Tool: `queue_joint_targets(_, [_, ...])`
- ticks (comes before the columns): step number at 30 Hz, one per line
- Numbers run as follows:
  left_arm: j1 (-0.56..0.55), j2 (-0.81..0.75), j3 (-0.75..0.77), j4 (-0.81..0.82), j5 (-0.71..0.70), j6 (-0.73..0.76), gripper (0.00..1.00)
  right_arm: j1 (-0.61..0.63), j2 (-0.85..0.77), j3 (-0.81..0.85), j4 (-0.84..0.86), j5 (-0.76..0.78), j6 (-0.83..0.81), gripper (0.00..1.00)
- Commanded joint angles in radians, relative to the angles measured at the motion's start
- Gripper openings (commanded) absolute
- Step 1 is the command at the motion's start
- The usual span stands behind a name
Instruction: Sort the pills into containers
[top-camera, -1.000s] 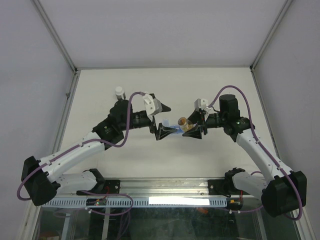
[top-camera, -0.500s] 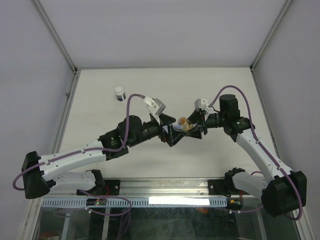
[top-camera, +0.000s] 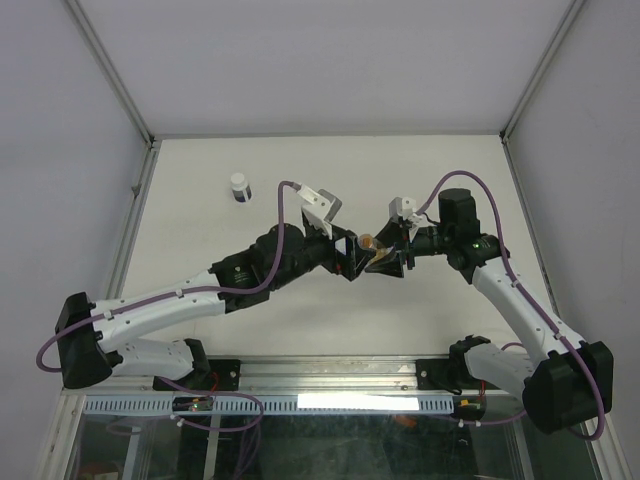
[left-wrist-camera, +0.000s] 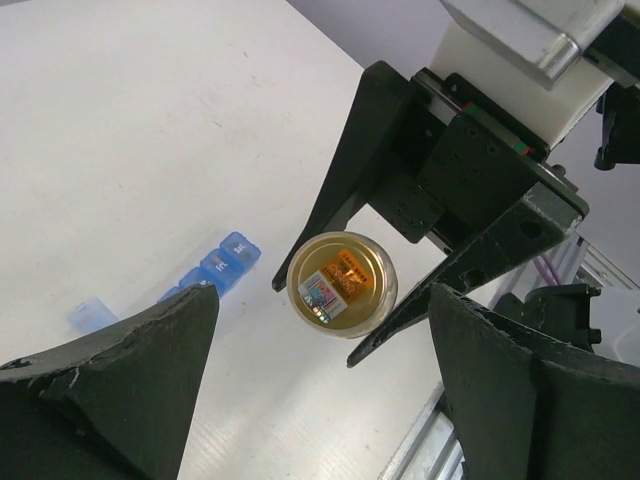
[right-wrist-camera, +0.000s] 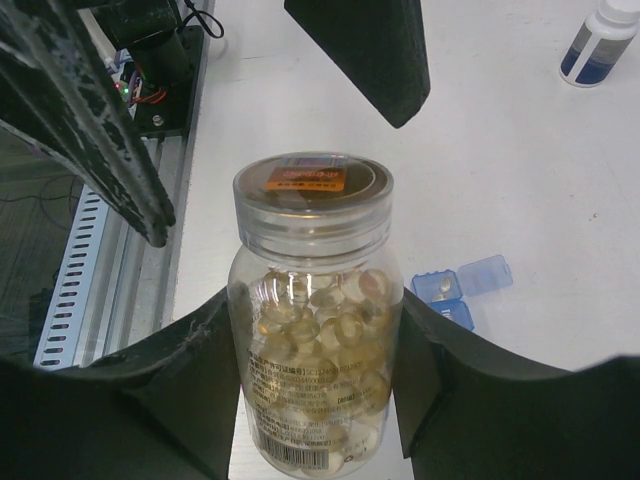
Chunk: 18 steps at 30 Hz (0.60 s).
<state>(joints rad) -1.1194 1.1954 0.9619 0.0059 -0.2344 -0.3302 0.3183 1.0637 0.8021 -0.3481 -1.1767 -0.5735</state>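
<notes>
My right gripper (right-wrist-camera: 315, 312) is shut on a clear bottle (right-wrist-camera: 314, 300) and holds it above the table. The bottle's lid (left-wrist-camera: 341, 283) is on, and amber pills (right-wrist-camera: 330, 335) fill the bottle. My left gripper (top-camera: 347, 258) is open and faces the lid end-on. Its fingers (right-wrist-camera: 372, 48) stand on either side of the lid, apart from it. The containers, a blue organiser strip (left-wrist-camera: 215, 268), lie on the table below. One compartment (right-wrist-camera: 438, 286) is open with no pill to be seen in it. From above, the bottle (top-camera: 366, 242) shows between both grippers, and the strip is hidden.
A small white-capped vial (top-camera: 239, 187) stands at the back left of the table, also seen far off in the right wrist view (right-wrist-camera: 598, 40). The metal rail (top-camera: 330, 372) and the arm bases run along the near edge.
My left arm has moved slightly right and down beside the bottle, and its jaws now bracket the lid. The right arm and the bottle have held still.
</notes>
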Motion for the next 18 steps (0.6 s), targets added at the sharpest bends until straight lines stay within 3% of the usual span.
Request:
queue_joint_targets(1, [-0.006,0.016,0.069,0.012,-0.001,-0.007,0.87,-0.004,-0.002,0.030,0.044,-0.038,0.006,0.00])
queue_joint_targets(13, [-0.005,0.069,0.119,-0.014,0.011,0.019,0.63,-0.005,-0.002,0.028,0.045,-0.037,0.008,0.00])
queue_joint_targets(18, [-0.004,0.077,0.128,-0.024,0.047,0.039,0.35,-0.005,-0.002,0.028,0.046,-0.037,0.008,0.00])
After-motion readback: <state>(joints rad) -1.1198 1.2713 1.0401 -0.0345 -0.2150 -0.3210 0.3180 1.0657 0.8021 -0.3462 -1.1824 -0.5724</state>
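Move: The lid of the pill jar held by the right gripper is roughly 3 cm right and 2 cm ahead of the left hand, about 1 cm lower. The jar body is some 6 cm right of this hand, level fore and aft, and 3 cm lower. On the table about 19 cm below, the blue pill organizer is 6 cm ahead and 2 cm right. From the right hand, the lid is about 4 cm left, 1 cm ahead and 3 cm above. The left hand eases about 1.5 cm to the right towards the jar's lid, its wrist hardly turning, while its fingers, nearly wide open at first, close to a little under half open, one on each side of the lid, and come up to its rim. The right hand stays still and keeps its grip on the jar body, holding the lid out towards the left hand. ##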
